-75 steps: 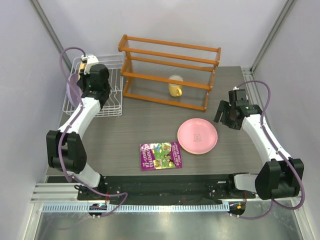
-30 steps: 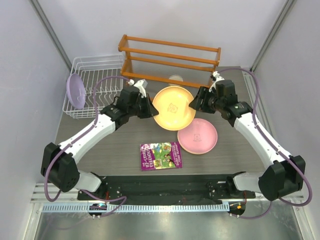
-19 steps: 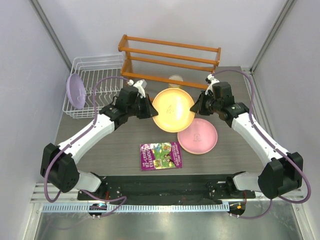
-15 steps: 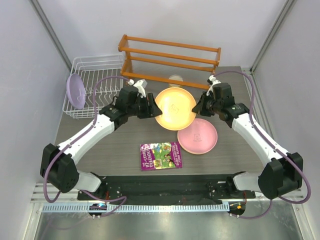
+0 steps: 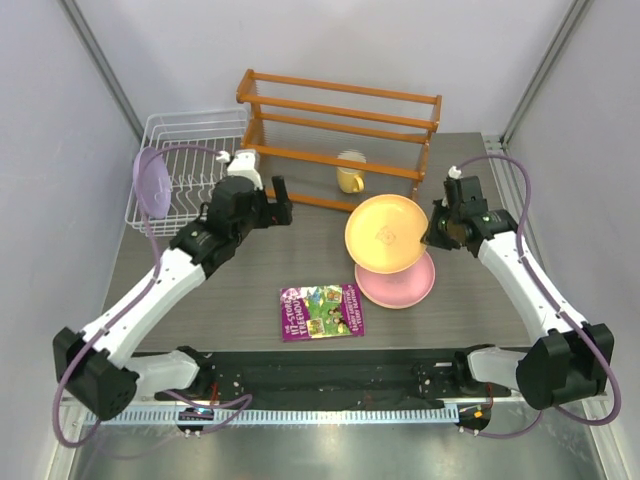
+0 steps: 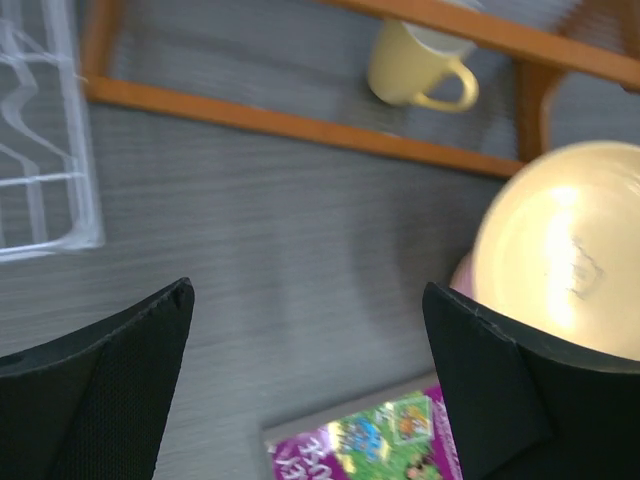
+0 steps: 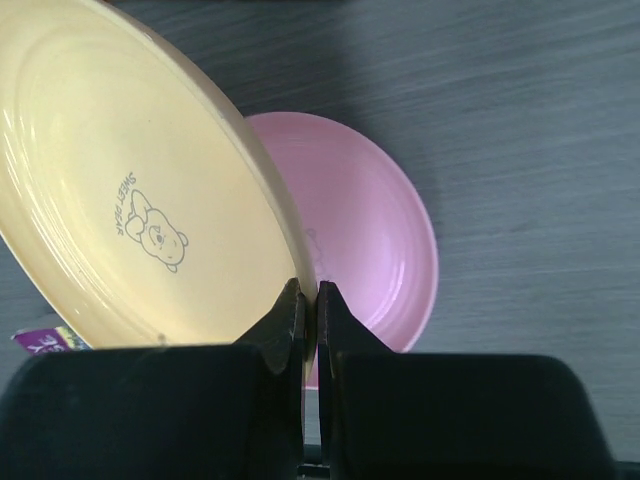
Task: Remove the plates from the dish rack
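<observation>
My right gripper (image 5: 432, 236) is shut on the rim of a yellow-orange plate (image 5: 385, 233) and holds it above the pink plate (image 5: 405, 284) lying on the table. In the right wrist view the yellow plate (image 7: 130, 210) is pinched at its edge by my gripper (image 7: 310, 300), with the pink plate (image 7: 370, 230) below. My left gripper (image 5: 282, 192) is open and empty, between the white wire dish rack (image 5: 190, 175) and the held plate. A lavender plate (image 5: 149, 182) stands on edge at the rack's left side. The left wrist view shows the yellow plate (image 6: 565, 260) at the right.
An orange wooden shelf rack (image 5: 335, 140) stands at the back with a small yellow mug (image 5: 348, 175) under it. A purple booklet (image 5: 322, 310) lies on the table near the front. Grey walls close in both sides.
The yellow plate passed from my left gripper to my right one. My right arm carried it right, over the pink plate. My left gripper opened and drew back toward the dish rack.
</observation>
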Robot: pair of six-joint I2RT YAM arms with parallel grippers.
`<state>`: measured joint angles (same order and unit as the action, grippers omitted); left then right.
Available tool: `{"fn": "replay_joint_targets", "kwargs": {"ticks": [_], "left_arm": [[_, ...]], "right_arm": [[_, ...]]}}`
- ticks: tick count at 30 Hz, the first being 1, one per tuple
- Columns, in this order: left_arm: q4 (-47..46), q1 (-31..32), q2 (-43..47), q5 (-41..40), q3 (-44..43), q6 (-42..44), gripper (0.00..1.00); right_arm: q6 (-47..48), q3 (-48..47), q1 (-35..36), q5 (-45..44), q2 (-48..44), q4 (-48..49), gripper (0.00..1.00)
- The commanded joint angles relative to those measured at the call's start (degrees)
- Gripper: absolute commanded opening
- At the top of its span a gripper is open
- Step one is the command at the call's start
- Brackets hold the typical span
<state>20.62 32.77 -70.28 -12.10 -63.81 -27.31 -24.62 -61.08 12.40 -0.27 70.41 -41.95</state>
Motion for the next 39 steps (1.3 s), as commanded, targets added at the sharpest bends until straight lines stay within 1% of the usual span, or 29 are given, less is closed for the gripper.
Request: {"fn": "replay_joint_targets", "kwargs": {"ticks": [1, 3, 4, 5, 8, 10, 14, 17, 20, 21, 22, 23, 24, 27, 28, 30, 33, 34, 39], "left_arm": [[-4.4, 0.1, 5.9, -23.9, 2.8, 11.3, 0.99], [-7.8, 0.0, 7.0, -29.3, 4.0, 14.5, 0.99], [-8.6, 0.0, 7.0, -33.6, 4.1, 15.7, 0.99], [-10.1, -0.1, 6.9, -34.9, 4.3, 18.2, 0.99], [-12.5, -0.4, 6.3, -38.2, 4.4, 22.2, 0.99], [-13.5, -1.6, 5.7, -39.6, 4.3, 22.7, 1.0], [-13.8, -4.5, 5.3, -39.1, 3.8, 22.2, 0.99], [-13.9, -7.8, 5.2, -38.0, 3.8, 21.2, 0.99], [-13.2, -13.9, 5.1, -34.8, 3.7, 18.7, 1.0], [-12.8, -15.0, 5.1, -33.2, 3.4, 18.2, 0.99], [-13.0, -16.1, 4.9, -32.7, 3.3, 17.8, 0.99], [-13.2, -17.6, 4.4, -32.8, 3.4, 17.8, 0.99], [-13.2, -18.4, 4.0, -32.8, 3.3, 17.7, 0.99], [-13.4, -20.6, 1.7, -32.4, 2.3, 18.3, 0.99], [-13.3, -20.9, 0.9, -32.9, 1.7, 18.3, 1.0], [-12.7, -22.3, -1.1, -32.5, 1.0, 17.9, 0.99], [-13.0, -24.2, -3.0, -31.8, 0.4, 17.0, 0.99], [-13.0, -24.8, -3.5, -31.8, 0.2, 16.8, 1.0], [-14.8, -29.8, -7.8, -30.8, -1.2, 16.4, 0.99]], "right_arm": [[-2.1, 1.8, -1.9, -3.1, -2.0, -3.9, 0.01], [-3.0, 3.2, -2.2, -3.2, -2.6, -3.9, 0.01], [-3.6, 3.6, -2.3, -3.5, -2.6, -3.9, 0.01], [-3.8, 4.3, -2.5, -3.4, -2.7, -3.8, 0.01], [-3.9, 5.4, -3.0, -3.2, -2.0, -3.7, 0.01], [-4.1, 6.1, -3.2, -3.3, -2.0, -3.7, 0.01], [-4.6, 8.9, -3.5, -2.0, -2.6, -3.7, 0.01], [-4.7, 10.5, -3.6, -1.2, -2.2, -3.0, 0.01], [-4.7, 11.9, -3.7, -0.4, -2.1, -1.6, 0.01], [-4.7, 12.2, -3.7, -0.4, -2.1, -0.7, 0.01], [-4.9, 12.6, -3.7, 1.5, -2.2, -0.1, 0.01], [-5.0, 13.0, -3.8, 1.8, -2.1, 0.3, 0.03], [-5.1, 13.2, -3.8, 2.2, -1.8, 1.1, 0.06], [-5.3, 13.6, -4.0, 2.3, -1.3, 1.8, 0.28], [-5.0, 13.6, -3.9, 2.2, -1.0, 1.9, 0.44], [-4.6, 13.4, -3.9, 1.9, -0.9, 1.9, 0.58], [-4.1, 12.4, -3.9, -0.8, -1.2, 1.3, 0.69], [-3.9, 11.9, -3.9, -2.9, -1.2, 0.8, 0.7], [-1.7, 6.7, -3.9, -7.3, -1.6, -2.8, 0.72]]}}
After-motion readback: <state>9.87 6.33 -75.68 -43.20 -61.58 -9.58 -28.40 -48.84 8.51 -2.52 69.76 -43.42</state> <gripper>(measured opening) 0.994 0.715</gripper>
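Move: The right hand holds the cream plate by its right rim. The pink plate it goes to lies about 7 cm back, 6 cm left and 10 cm below; the book is some 16 cm back and 22 cm left, the yellow mug about 17 cm ahead and 16 cm left. From the empty left hand, the purple plate stands roughly 29 cm left, 9 cm ahead and 10 cm lower, the dish rack's middle 21 cm left and 9 cm ahead. Down about 8 cm, back and a little right, the right hand lowers the held cream plate onto the pink one, tipping its fingers further down, then opens and lets go of the rim. Meanwhile the open left hand sweeps some 27 cm left towards the purple plate, rising first, later sinking and reaching forward, while turning counter-clockwise and rolling its left side up. ##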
